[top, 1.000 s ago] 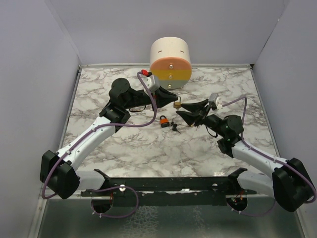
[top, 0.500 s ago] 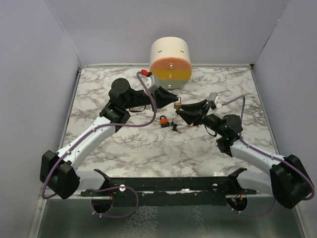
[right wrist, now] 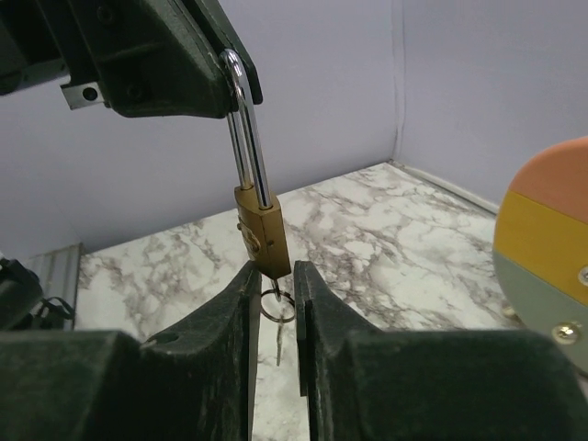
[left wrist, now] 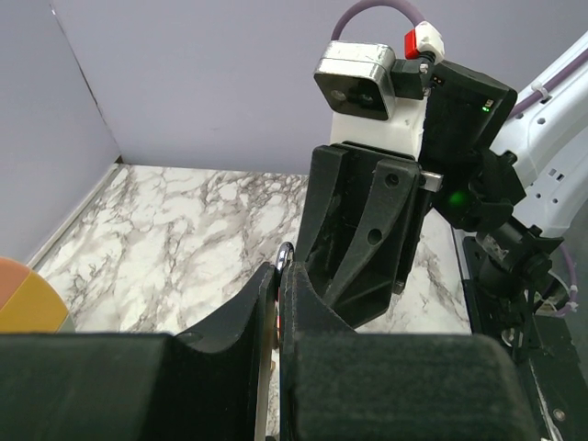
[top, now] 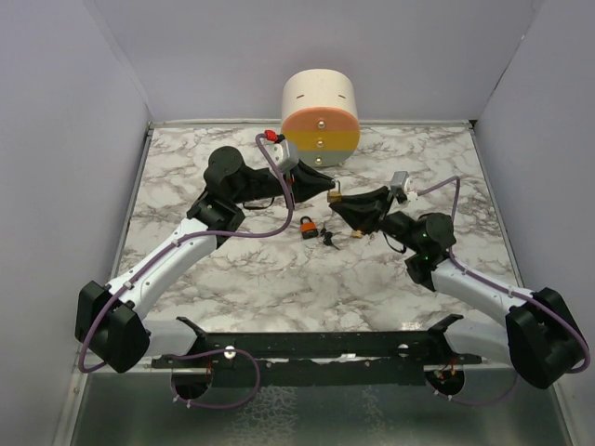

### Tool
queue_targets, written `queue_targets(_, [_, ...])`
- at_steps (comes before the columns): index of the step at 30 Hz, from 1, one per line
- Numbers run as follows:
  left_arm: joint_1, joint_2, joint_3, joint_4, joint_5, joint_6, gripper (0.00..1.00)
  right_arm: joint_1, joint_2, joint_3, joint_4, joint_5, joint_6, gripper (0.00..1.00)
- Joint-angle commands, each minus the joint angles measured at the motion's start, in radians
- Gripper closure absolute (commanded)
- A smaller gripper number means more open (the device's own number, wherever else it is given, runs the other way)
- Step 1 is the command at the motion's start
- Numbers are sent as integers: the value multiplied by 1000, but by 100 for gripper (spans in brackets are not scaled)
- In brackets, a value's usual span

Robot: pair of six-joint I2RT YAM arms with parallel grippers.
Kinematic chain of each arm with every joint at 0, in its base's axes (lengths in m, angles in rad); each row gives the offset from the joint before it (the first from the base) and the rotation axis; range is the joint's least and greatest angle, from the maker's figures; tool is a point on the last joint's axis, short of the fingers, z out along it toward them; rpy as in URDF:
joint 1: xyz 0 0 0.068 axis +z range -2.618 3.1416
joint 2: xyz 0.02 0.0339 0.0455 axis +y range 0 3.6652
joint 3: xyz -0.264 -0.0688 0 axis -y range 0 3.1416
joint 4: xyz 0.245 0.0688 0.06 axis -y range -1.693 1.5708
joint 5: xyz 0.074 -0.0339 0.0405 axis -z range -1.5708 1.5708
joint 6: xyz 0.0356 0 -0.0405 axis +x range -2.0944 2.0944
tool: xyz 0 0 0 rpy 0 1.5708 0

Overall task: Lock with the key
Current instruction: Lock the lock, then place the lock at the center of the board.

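Observation:
A brass padlock (right wrist: 262, 230) hangs by its steel shackle from my left gripper (top: 327, 192), which is shut on the shackle (left wrist: 285, 253). A thin silvery key on a wire ring (right wrist: 277, 306) dangles from the padlock's underside. My right gripper (right wrist: 273, 268) sits just below, its jaws a narrow gap apart on either side of the padlock's lower end and that ring. In the top view the right gripper (top: 342, 206) meets the padlock (top: 333, 195) above the table's middle. The key (top: 327, 236), a tiny black-headed bunch, lies on the marble.
An orange padlock (top: 306, 225) lies just left of the key bunch. A cream cylinder with orange, yellow and grey bands (top: 320, 116) stands at the back wall. Grey walls close in the marble table (top: 232, 279) on three sides.
My right gripper has crept left, up to the hanging padlock, and its jaws have narrowed around the padlock's underside. The left arm has held still.

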Motion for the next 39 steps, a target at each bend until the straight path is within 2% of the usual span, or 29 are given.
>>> queue_targets(1, [4, 2, 17, 43, 28, -9, 100, 0, 7, 32, 36, -30, 11, 92])
queue_targets(2, [4, 2, 18, 44, 26, -9, 100, 0, 8, 34, 30, -31, 12, 98])
queue_targets(3, [4, 2, 18, 45, 25, -8, 100, 0, 8, 35, 26, -31, 11, 99])
queue_targets(12, [4, -10, 12, 92, -28, -4, 100, 2, 12, 26, 25, -36, 6, 99])
queue_targets(19, [4, -46, -50, 269, -118, -59, 100, 17, 36, 17, 15, -26, -1, 99])
queue_targets(31, [4, -87, -134, 449, -222, -125, 100, 59, 65, 19, -11, 6, -33, 99])
queue_targets(39, [4, -110, -164, 475, -275, -109, 100, 79, 60, 13, -52, 42, -59, 99])
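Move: The key in the brass padlock's underside is already at the right hand's pads, about 1 cm to its left and level with it; the padlock body is some 3 cm above the key. From the left hand, which grips the shackle top, that key lies some 8 cm below and 1 cm to the right. On the table, about 27 cm under the right hand, lie the black-headed keys 5 cm ahead, the orange padlock 8 cm ahead and 5 cm left, and the second brass padlock 6 cm ahead and 8 cm right. Close the right fingers on the key under the hanging padlock and hold almost still, while the left keeps its grip on the shackle and eases forward about 1 cm. Then draw the hands apart: raise the left some 5 cm and carry it left, tipping its fingertips up about 15 degrees and swinging them slightly forward, as the right sinks about 2.5 cm and drifts left with the key. ##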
